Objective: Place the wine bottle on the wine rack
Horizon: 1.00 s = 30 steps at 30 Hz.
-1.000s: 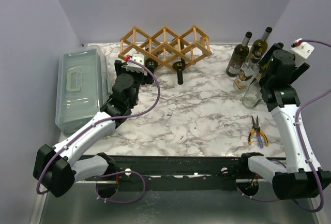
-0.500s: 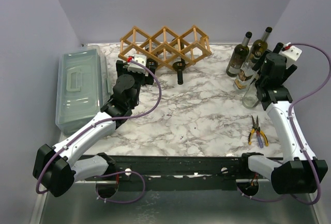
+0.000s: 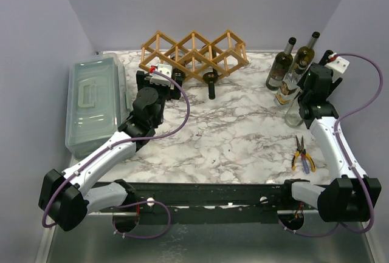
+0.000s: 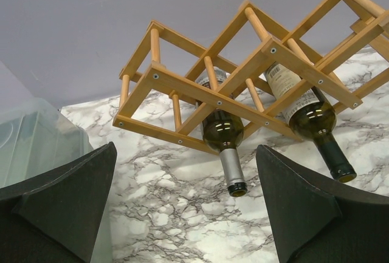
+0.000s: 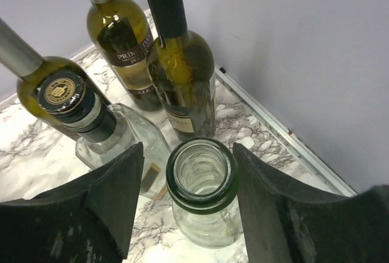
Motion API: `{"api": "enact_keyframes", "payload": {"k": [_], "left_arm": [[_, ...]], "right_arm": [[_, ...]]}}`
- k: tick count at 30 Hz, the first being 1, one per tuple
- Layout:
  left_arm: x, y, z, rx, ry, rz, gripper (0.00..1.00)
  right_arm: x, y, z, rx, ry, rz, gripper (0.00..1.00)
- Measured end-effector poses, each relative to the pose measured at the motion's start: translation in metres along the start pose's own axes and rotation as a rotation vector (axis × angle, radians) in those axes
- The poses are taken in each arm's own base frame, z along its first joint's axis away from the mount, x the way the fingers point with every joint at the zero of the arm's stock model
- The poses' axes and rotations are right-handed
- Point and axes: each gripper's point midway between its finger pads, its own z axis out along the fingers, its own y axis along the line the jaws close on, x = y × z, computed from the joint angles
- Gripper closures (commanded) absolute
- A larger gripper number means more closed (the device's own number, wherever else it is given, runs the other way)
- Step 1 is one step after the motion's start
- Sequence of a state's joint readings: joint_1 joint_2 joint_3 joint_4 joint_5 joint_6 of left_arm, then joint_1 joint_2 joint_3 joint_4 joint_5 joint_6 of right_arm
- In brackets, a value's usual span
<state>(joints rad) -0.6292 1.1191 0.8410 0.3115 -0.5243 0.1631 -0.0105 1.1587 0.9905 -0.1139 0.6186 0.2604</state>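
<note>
The wooden wine rack [image 3: 193, 53] stands at the back of the table and shows close in the left wrist view [image 4: 182, 87]. Two dark bottles lie in it, necks pointing forward [image 4: 223, 132] [image 4: 311, 116]. My left gripper [image 4: 185, 160] is open and empty, just in front of the rack. Several bottles stand at the back right: three dark green ones [image 3: 281, 62] [image 3: 304, 53], a clear capped one [image 5: 91, 120] and a clear open-mouthed one [image 5: 202, 175]. My right gripper [image 5: 189, 153] is open, a finger on each side of the open-mouthed bottle's rim, with small gaps.
A grey-green lidded plastic box [image 3: 94, 102] lies along the left edge. Yellow-handled pliers [image 3: 302, 153] lie near the right front. The right wall stands close behind the bottles.
My right gripper has swung in and come down over the bottle cluster, settling around the open-mouthed bottle's top. The left arm has not moved.
</note>
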Motion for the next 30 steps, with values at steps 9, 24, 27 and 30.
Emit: {"api": "enact_keyframes", "payload": {"k": [9, 24, 27, 30], "left_arm": [[0.0, 0.0, 0.0, 0.001, 0.0, 0.003, 0.02], [0.0, 0.0, 0.0, 0.001, 0.0, 0.003, 0.02], [0.0, 0.0, 0.0, 0.001, 0.0, 0.003, 0.02], [0.0, 0.0, 0.0, 0.002, 0.0, 0.002, 0.02]], "right_arm": [[0.008, -0.006, 0.003, 0.022, 0.026, -0.014, 0.75], [0.016, 0.013, -0.018, -0.135, 0.12, -0.035, 0.96], [0.018, 0.021, -0.022, -0.18, 0.141, -0.041, 0.99], [0.022, 0.037, -0.031, -0.253, 0.165, -0.053, 0.99]]}}
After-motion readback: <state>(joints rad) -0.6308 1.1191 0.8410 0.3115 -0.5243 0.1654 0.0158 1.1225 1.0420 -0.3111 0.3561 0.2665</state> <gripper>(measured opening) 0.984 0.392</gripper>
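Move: The clear bottle stands with its neck between the right hand's open fingers, its middle about 12 cm straight below. From this hand the labelled clear bottle is some 8 cm ahead and 6 cm left, the near dark bottle roughly 9 cm ahead and 5 cm right, and the far dark bottle about 14 cm ahead and 10 cm left, all at about that depth. The clear bottle lies about 58 cm right of the left hand, level ahead, 16 cm down. The clear bottle's neck is pinched just below the mouth as the right hand sinks about 1 cm and closes its fingers until they settle on the glass. After easing back about a centimetre, the hand takes the bottle left, away from the near dark bottle, by some 5 cm, turning about 15 degrees counter-clockwise and tipping slightly, grip kept. ##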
